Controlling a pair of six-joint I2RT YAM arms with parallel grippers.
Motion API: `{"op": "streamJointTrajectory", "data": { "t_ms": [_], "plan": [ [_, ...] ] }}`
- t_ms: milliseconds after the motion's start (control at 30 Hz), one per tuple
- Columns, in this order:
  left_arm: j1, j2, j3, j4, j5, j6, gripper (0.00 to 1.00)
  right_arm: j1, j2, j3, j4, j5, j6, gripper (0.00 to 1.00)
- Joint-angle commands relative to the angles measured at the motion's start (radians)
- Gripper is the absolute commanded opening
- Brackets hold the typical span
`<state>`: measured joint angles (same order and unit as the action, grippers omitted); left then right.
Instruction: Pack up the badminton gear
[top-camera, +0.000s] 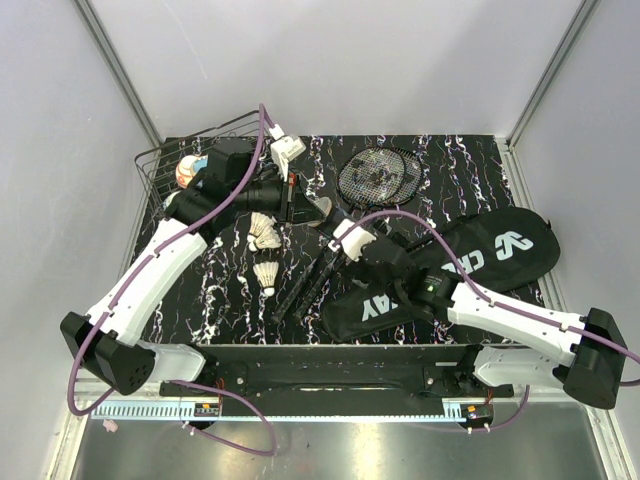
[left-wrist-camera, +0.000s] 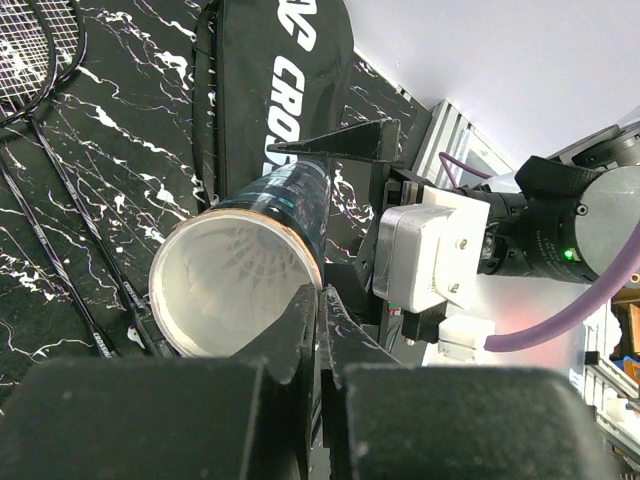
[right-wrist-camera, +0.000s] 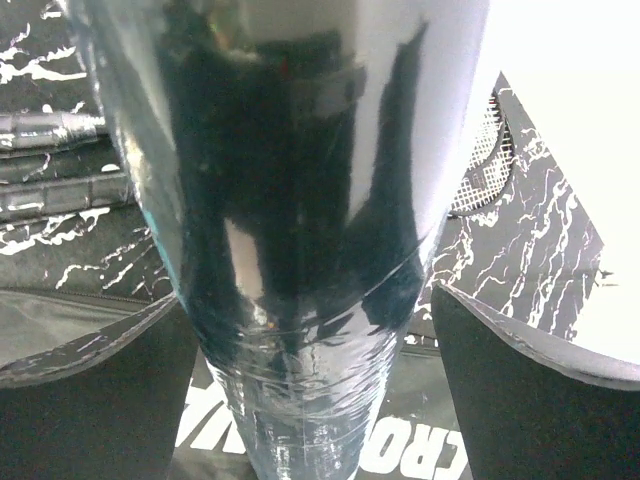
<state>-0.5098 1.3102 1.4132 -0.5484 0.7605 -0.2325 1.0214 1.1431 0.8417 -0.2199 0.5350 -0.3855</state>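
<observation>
The long dark tube (top-camera: 318, 210) is held off the table between my two grippers. Its open mouth (left-wrist-camera: 235, 285) faces the left wrist camera, and one white shuttlecock (left-wrist-camera: 240, 262) sits inside. My left gripper (left-wrist-camera: 322, 295) is shut with the tube's wall between its jaws, its tips at the tube's rim. My right gripper (right-wrist-camera: 315, 300) is open around the tube (right-wrist-camera: 300, 250), with a gap at its right finger (right-wrist-camera: 530, 390). Three shuttlecocks (top-camera: 265, 232) (top-camera: 266, 275) lie on the table. The two rackets (top-camera: 380, 175) lie side by side, heads overlapping, with the CROSSWAY bag (top-camera: 480, 255) to their right.
A black wire basket (top-camera: 160, 165) with a patterned bowl (top-camera: 187, 170) stands at the back left, under my left arm. The bag fills the right half of the dark marbled table (top-camera: 460, 160). The racket handles (top-camera: 305, 285) run toward the front.
</observation>
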Motion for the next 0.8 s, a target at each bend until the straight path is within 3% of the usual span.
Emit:
{"op": "streamJointTrajectory", "data": {
  "t_ms": [0,200,367,533,600,767],
  "plan": [
    [-0.006,-0.034,0.004,0.051,0.029,-0.002,0.0,0.009,0.004,0.077,0.07,0.026,0.045,1.0],
    [-0.007,-0.037,0.0,0.067,0.059,-0.013,0.0,0.009,0.072,0.172,0.106,0.002,-0.026,0.99],
    [-0.007,-0.048,-0.005,0.087,0.071,-0.022,0.0,0.011,0.106,0.197,0.135,0.006,-0.072,0.84],
    [0.014,-0.112,-0.035,0.149,0.045,-0.062,0.0,0.011,0.034,0.025,0.284,0.068,-0.096,0.66],
    [0.045,-0.155,-0.062,0.238,0.072,-0.118,0.0,0.011,-0.006,-0.093,0.386,0.066,-0.127,0.52],
    [0.105,-0.216,-0.125,0.364,0.086,-0.169,0.0,0.009,-0.08,-0.245,0.539,0.102,-0.188,0.43]
  ]
}}
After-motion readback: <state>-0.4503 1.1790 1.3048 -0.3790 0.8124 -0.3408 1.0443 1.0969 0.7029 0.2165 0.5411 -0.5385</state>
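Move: The tube's lid is already pinched at its rim by the left hand, its middle about 3 cm forward and 1 cm to the right and below. From the open right hand around the tube, the lid lies some 7 cm left, 3 cm forward and 5 cm up. On the table roughly 20 cm beneath the right hand, the racket heads lie about 17 cm forward and 15 cm right. Right hand goes some 6 cm up-left along the tube and regrips; left lifts the pinched lid 3 cm. ##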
